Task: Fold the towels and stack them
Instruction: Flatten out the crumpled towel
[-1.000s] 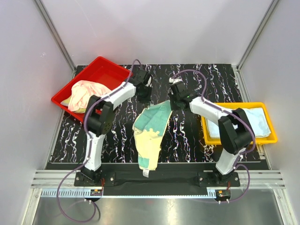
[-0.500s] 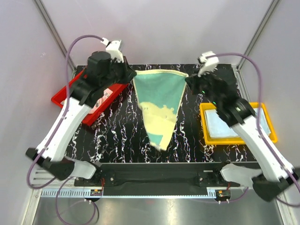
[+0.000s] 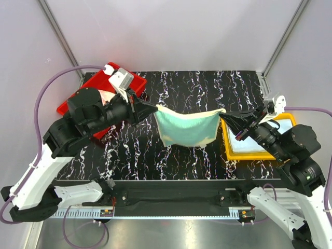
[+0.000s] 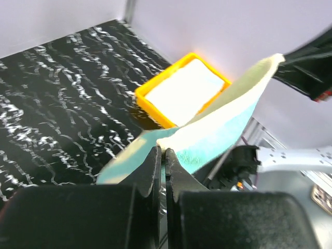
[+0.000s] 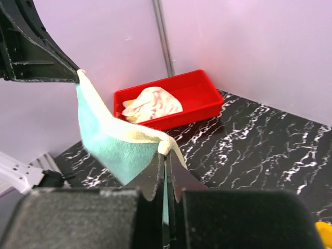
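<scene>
A teal towel (image 3: 188, 128) with a pale yellow edge hangs in the air between both arms, above the middle of the black table. My left gripper (image 3: 154, 108) is shut on its left corner (image 4: 165, 144). My right gripper (image 3: 224, 112) is shut on its right corner (image 5: 167, 146). The cloth sags below the slack top edge. A crumpled pink and white towel (image 5: 152, 103) lies in the red tray (image 5: 199, 98) at the back left. A pale folded towel (image 4: 181, 92) lies in the yellow tray (image 3: 227, 147) at the right.
The black marbled table (image 3: 202, 88) runs between the two trays. Grey walls and metal posts enclose the back and sides. The arms' base rail (image 3: 176, 197) runs along the near edge.
Both arms have risen and spread apart, holding the towel's corners. The towel went from a long hanging triangle to a shorter, wide span held higher.
</scene>
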`<action>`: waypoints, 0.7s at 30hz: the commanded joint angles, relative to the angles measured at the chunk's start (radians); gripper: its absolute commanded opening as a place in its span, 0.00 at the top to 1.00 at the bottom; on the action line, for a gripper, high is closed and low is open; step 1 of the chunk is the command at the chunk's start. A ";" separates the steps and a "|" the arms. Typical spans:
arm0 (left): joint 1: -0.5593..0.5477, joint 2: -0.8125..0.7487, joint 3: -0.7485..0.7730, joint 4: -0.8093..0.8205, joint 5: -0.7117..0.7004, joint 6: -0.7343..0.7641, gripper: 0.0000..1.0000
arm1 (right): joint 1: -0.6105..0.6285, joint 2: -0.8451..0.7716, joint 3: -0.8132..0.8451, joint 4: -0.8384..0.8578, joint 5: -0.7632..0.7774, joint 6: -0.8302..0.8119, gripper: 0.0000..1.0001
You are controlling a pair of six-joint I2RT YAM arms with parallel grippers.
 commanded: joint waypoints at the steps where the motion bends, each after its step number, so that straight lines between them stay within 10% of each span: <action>1: -0.047 0.018 0.051 0.009 -0.016 -0.013 1.00 | 0.001 0.018 0.044 0.053 -0.071 0.094 1.00; 8: -0.017 0.156 0.198 -0.066 -0.239 0.056 1.00 | 0.001 0.185 0.113 0.065 0.198 -0.066 1.00; 13: 0.293 0.361 0.296 -0.025 -0.001 0.019 1.00 | -0.027 0.537 0.217 0.106 0.327 -0.179 1.00; 21: 0.539 0.936 0.603 0.073 0.228 -0.001 1.00 | -0.249 1.104 0.470 0.221 0.069 -0.194 1.00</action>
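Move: Both grippers already hold the towel's far hem at its corners, with the cloth hanging between them, its middle some 10 cm inward of each, 4 cm ahead and 20 cm below. The bare table where the cloth goes is centred about 22 cm ahead and 10 cm inward of each hand, roughly 44 cm down. The red bin is 34 cm ahead and 29 cm left of the left hand; the yellow bin is 15 cm ahead and 25 cm right of the right hand. Forward together, after barely moving at first, both hands sweep out fast over the bare table by some 30 cm, sinking roughly 10 cm late in the stroke, the right a little more. Their fingers swing from pointing inward to more nearly forward and tip down, keeping their pinch on the two corners and drawing the towel out behind them. ##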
